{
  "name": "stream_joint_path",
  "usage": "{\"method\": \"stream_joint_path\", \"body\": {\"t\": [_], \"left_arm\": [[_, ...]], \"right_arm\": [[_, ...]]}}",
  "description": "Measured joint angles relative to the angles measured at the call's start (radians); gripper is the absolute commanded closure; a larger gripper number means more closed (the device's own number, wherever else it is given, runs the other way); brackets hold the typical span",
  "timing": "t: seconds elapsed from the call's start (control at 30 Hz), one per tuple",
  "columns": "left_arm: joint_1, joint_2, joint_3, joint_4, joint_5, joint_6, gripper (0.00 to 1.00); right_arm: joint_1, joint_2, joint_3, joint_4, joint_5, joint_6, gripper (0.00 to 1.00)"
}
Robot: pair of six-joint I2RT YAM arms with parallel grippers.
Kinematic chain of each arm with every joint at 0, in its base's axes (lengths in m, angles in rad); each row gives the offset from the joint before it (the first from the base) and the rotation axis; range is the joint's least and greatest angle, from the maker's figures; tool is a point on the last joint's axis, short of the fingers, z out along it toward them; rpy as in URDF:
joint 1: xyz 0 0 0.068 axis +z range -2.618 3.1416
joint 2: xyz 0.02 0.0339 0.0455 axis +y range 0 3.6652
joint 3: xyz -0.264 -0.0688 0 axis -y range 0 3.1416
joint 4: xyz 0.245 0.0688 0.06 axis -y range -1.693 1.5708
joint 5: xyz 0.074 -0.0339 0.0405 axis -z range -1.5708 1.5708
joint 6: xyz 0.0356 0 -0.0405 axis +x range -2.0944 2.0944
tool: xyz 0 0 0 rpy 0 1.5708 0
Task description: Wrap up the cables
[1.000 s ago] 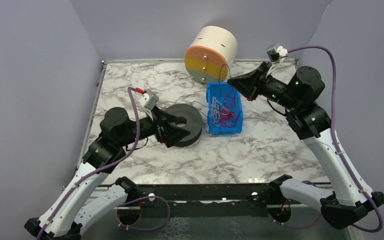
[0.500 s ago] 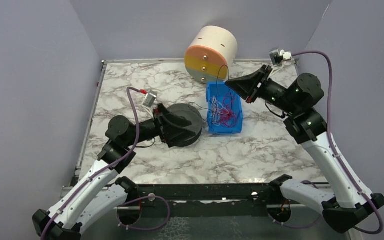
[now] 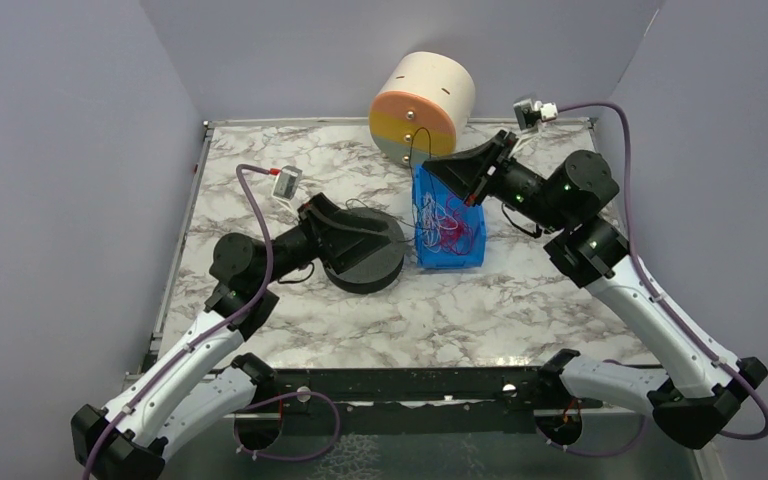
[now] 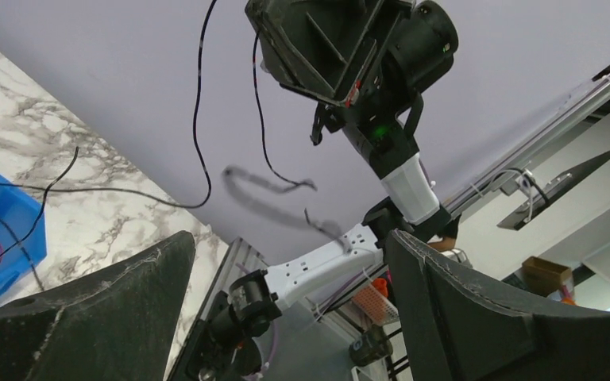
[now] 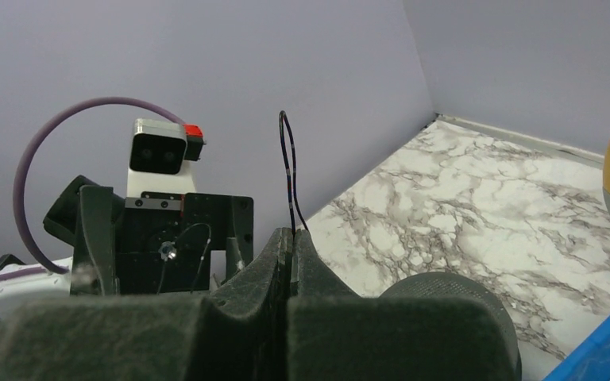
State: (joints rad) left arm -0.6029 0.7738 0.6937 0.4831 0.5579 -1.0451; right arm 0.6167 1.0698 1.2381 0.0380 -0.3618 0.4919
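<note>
A tangle of thin red, purple and white cables (image 3: 443, 220) lies in the blue bin (image 3: 468, 255). My right gripper (image 3: 430, 166) hangs over the bin's far end, shut on one dark cable (image 3: 413, 142) that loops up from its tips. In the right wrist view the fingertips (image 5: 279, 238) pinch that dark cable (image 5: 287, 167). My left gripper (image 3: 380, 233) is tilted above the black spool (image 3: 368, 262), open, with nothing between its fingers (image 4: 103, 309). The left wrist view looks up at the right gripper (image 4: 337, 48) and the dangling dark cable (image 4: 202, 119).
A peach, yellow and grey cylinder (image 3: 422, 105) lies on its side at the back wall, just behind the bin. The spool (image 5: 453, 305) sits directly left of the bin (image 4: 0, 238). Purple walls close the marble table (image 3: 520, 300) on three sides.
My right gripper has moved left over the bin's far end, carrying the dark cable. My left gripper has tilted up off the spool and its wrist has swung left.
</note>
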Motion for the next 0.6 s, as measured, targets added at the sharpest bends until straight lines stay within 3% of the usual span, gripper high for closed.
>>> {"method": "stream_joint_path", "body": {"t": [0.13,0.4,0.6], "left_arm": [[0.0,0.016,-0.003,0.052,-0.012,-0.049,0.15],[0.0,0.005,-0.023,0.092,-0.027,-0.092,0.37],[0.0,-0.006,-0.036,0.104,-0.028,-0.103,0.61]], "right_arm": [[0.06,0.011,-0.003,0.03,0.072,-0.018,0.99],[0.132,0.019,-0.027,0.088,0.177,-0.051,0.99],[0.165,0.019,-0.043,0.103,0.225,-0.074,0.99]]}}
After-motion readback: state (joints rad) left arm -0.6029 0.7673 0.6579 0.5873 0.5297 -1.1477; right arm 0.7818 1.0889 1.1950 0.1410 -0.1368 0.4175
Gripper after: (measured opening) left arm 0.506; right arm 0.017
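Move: The left hand, open, goes for the loose tail of the black cable, roughly 4 cm to its right, 2 cm ahead and about level. The right hand already pinches that cable; the left gripper it is brought to lies about 9 cm back, 6 cm left and 6 cm below. On the table, the black disc is some 20 cm ahead of the left hand, 6 cm left and 37 cm below; the blue box is about 21 cm ahead of the right hand, 7 cm right and 43 cm below. Keeping its shut grip on the black cable high over the table, the right hand carries it some 2.5 cm to the left towards the left gripper, almost level and easing off at the end. The left hand nearly holds its place, rising only about 1 cm with a slight roll, while its wide-open fingers close to about half around the cable's dangling tail without shutting on it. ##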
